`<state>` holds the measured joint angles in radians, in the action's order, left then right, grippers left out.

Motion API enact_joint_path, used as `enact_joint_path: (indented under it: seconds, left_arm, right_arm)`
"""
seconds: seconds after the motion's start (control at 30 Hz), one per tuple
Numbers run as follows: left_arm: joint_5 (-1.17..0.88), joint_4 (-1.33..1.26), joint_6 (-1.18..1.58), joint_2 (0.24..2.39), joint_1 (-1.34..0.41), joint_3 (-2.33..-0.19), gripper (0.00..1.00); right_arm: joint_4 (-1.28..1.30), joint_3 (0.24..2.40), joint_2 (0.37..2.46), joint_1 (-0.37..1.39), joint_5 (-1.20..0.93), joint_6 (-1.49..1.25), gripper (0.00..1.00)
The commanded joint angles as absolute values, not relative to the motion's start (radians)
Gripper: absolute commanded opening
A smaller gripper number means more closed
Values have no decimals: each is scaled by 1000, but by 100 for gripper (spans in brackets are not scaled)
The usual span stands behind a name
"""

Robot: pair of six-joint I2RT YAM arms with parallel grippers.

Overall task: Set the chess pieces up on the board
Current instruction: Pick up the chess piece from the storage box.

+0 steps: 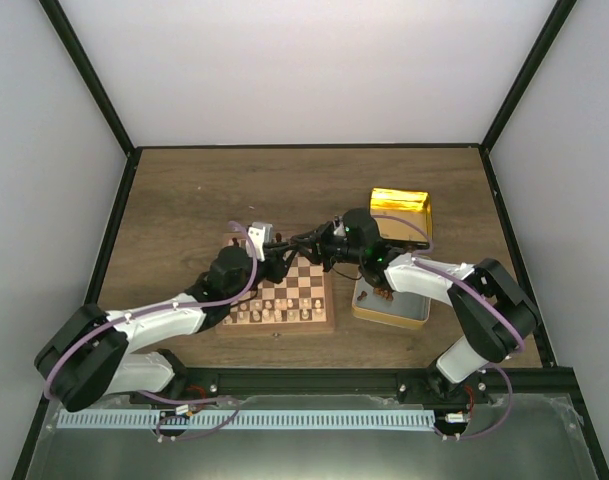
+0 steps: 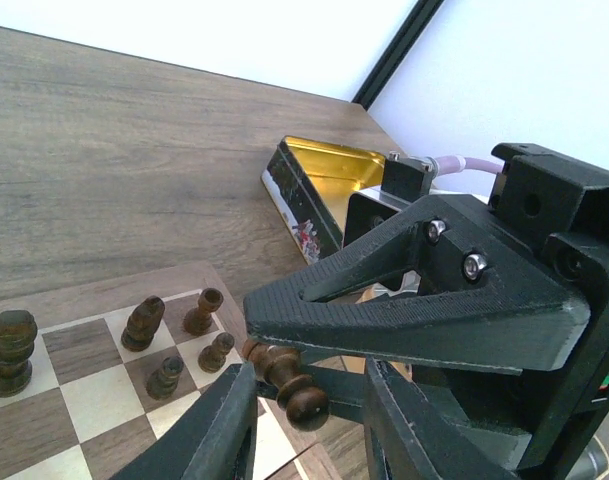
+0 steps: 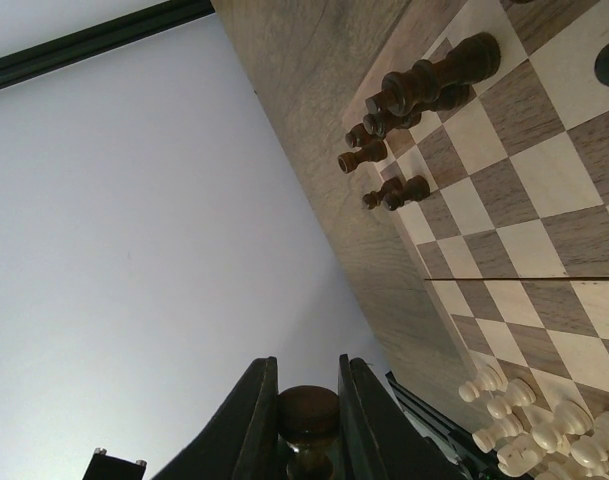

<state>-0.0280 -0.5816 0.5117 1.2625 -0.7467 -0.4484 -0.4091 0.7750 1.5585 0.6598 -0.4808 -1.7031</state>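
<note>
Both grippers meet above the far edge of the board [image 1: 279, 329]. My right gripper [image 3: 304, 365] is shut on a dark brown pawn [image 3: 307, 410], whose round head shows between its fingers. In the left wrist view that pawn [image 2: 289, 385] lies sideways, clamped by the right gripper's fingers [image 2: 404, 300]. It sits between the jaws of my left gripper [image 2: 311, 370]. The left jaw is close against the pawn, while a clear gap remains on the other side. Several dark pieces [image 2: 144, 322] stand on the board's far corner squares [image 2: 94, 400].
A gold tin lid [image 1: 400, 210] lies open side up right of the board, and its tray [image 1: 389, 305] with a few dark pieces lies nearer. Cream chessmen [image 1: 269, 312] fill the board's near rows. Black frame posts and white walls enclose the table.
</note>
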Motion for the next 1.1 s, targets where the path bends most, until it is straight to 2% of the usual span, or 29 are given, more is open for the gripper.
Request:
enact_joint_path:
  seconds: [0.0, 0.3, 0.57, 0.63, 0.73, 0.77, 0.9, 0.97, 1.07]
  left_arm:
    - [-40, -591, 511, 1282, -749, -450, 31]
    - [-45, -596, 501, 1285, -750, -443, 31]
    - [4, -561, 467, 1271, -750, -468, 11]
    - [15, -518, 462, 1264, -749, -489, 10]
    - [26, -407, 458, 1233, -750, -525, 10]
    - [24, -348, 455, 1224, -748, -544, 10]
    - [-39, -15, 426, 1188, -723, -651, 10]
    - [-103, 172, 389, 1184, -698, -722, 10]
    - [-163, 445, 323, 1214, -659, -843, 11]
  right_arm:
    - [-440, 761, 1533, 668, -466, -1712, 7]
    - [-448, 758, 1530, 669, -468, -1718, 8]
    - [-389, 777, 1503, 671, -439, -1668, 10]
    - [-333, 798, 1483, 673, -407, -1624, 14]
    - [-257, 826, 1449, 673, -339, -1557, 27]
    - [-230, 835, 1439, 673, -317, -1516, 34]
    - [-108, 877, 1413, 672, -199, -1380, 51]
    - [-56, 887, 1388, 672, -140, -1310, 55]
    - [12, 886, 1341, 672, -39, -1233, 56]
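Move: The dark chess piece is pinched in the right fingertips, right at that hand's point, and stands between the left hand's part-open fingers, about 1 cm below the left hand point. The dark corner pieces are on the board some 6 cm ahead of the left hand, 4 cm to its right and 13 cm below. The storage box is roughly 23 cm to the left hand's right, 5 cm back and 14 cm down; from the right hand it lies about the same way. The dark chess piece changes hands above the board: while the right hand holds it still, the left sinks under 1 cm and shuts its fingers on it. The right fingers then open and that hand pulls away, about 3.5 cm to the right, 3 cm up and 2 cm forward, turning some 20 degrees. The left keeps its pinch and eases up and left about 1.5 cm each way, rolling slightly. ##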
